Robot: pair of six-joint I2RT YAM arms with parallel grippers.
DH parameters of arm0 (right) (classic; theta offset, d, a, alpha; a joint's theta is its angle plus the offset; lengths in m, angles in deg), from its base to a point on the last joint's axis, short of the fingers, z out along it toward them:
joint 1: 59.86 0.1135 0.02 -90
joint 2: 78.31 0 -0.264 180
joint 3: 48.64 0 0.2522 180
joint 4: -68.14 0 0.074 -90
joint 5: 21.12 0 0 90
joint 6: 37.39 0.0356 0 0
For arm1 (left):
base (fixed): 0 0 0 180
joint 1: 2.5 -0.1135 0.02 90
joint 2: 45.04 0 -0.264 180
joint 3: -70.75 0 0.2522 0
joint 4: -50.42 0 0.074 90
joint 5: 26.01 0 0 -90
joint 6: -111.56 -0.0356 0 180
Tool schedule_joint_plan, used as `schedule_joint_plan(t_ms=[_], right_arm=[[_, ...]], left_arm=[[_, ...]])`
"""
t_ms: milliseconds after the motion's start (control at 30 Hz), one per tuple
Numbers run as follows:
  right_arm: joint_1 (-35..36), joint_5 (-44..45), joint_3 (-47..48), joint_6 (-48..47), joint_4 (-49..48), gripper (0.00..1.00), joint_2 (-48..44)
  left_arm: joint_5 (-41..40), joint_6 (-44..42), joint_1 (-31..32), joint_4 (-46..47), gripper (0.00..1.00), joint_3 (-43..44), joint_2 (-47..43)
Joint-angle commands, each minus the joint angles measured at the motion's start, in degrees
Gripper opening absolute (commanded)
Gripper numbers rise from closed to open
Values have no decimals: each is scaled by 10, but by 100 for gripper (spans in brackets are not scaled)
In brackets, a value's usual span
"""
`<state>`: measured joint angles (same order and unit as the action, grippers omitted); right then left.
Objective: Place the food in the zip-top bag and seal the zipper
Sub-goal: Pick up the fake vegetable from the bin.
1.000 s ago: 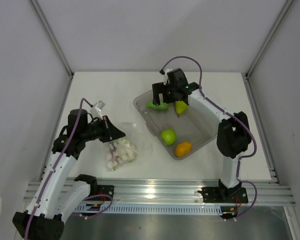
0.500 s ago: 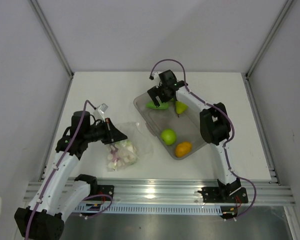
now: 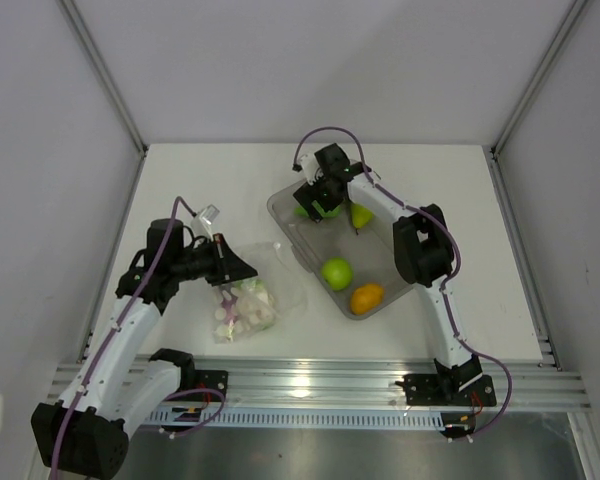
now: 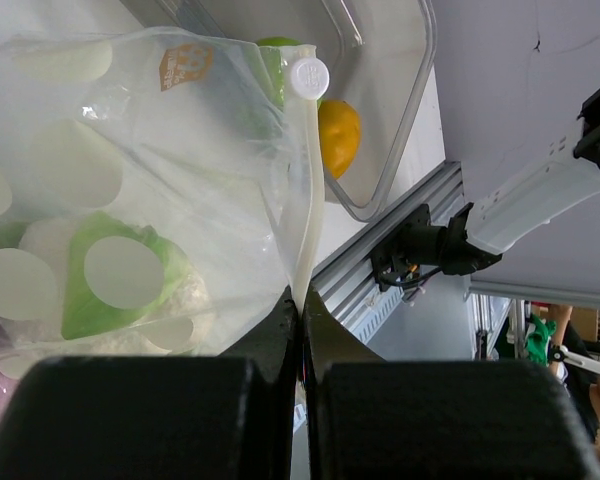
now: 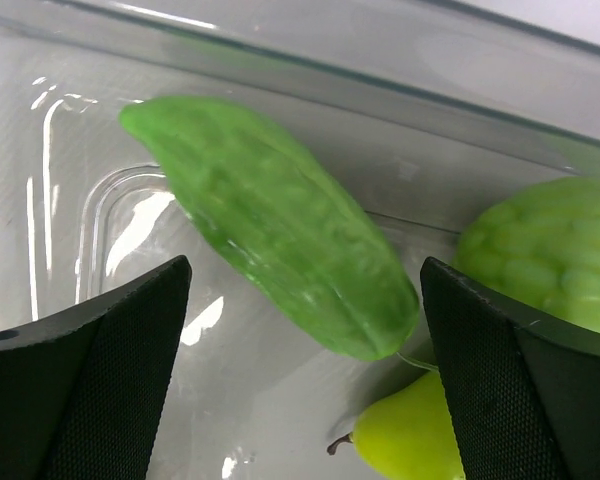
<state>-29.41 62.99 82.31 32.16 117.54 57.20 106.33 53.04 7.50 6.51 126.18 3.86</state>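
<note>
The clear zip-top bag [image 3: 246, 301] lies on the table left of the bin, with white cauliflower [image 4: 130, 290] and a purple piece inside. My left gripper [image 4: 300, 312] is shut on the bag's edge, right at the zipper [image 4: 310, 200], whose white slider [image 4: 307, 77] sits at the far end. My right gripper [image 5: 305, 270] hangs open inside the grey bin [image 3: 280, 222], its fingers astride the green cucumber [image 5: 270, 220] without touching it. A green pear [image 5: 405, 440] lies just beside the cucumber.
The bin also holds a green apple [image 3: 336, 272], an orange citrus [image 3: 366, 297] and a bumpy green piece [image 5: 550, 250]. Grey panels wall the table on three sides. An aluminium rail [image 3: 310, 385] runs along the near edge.
My right gripper has moved left and down into the bin's far corner over the cucumber, its arm folding in. The left gripper has shifted slightly right with the bag.
</note>
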Motion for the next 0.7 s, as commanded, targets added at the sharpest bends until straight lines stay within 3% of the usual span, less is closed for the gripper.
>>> schedule_joint_plan(t_ms=[0, 133, 400, 433, 567, 667], right_arm=[[9, -19, 23, -10, 13, 97, 8], [15, -21, 24, -7, 22, 91, 13], [14, -30, 14, 22, 15, 70, 6], [12, -28, 15, 26, 16, 66, 6], [12, -19, 1, 46, 13, 32, -8], [7, -26, -29, 79, -16, 23, -35]], left_arm=[[14, -5, 2, 23, 1, -4, 4], [15, -6, 1, 23, 1, -5, 4], [12, -8, 2, 14, 1, -4, 1], [12, -10, 2, 12, 1, -3, 1], [7, -12, 2, 4, 1, 0, -2], [-2, -13, 2, 0, 1, -1, -1]])
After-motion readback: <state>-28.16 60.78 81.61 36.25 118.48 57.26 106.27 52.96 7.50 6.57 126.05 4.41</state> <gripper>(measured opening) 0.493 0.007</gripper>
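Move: The long green fake vegetable lies almost under the right hand, its middle about 2 cm to the left, 1 cm ahead and 1 cm below the open fingertips. The yellow-green pear is some 9 cm to the hand's right and about level ahead, the round green vegetable 7 cm ahead and 6 cm right. From the left hand, which still pinches the bag, the fake vegetable is roughly 30 cm ahead, 15 cm right and 15 cm lower. The long green fake vegetable gets pinched across its pear-side half: the right hand shifts back and left by about 2.5 cm, staying low in the bin, while its wide-open fingers close to roughly half their opening. By the end both pads bear on the vegetable's sides, with the wrist hardly turning. ##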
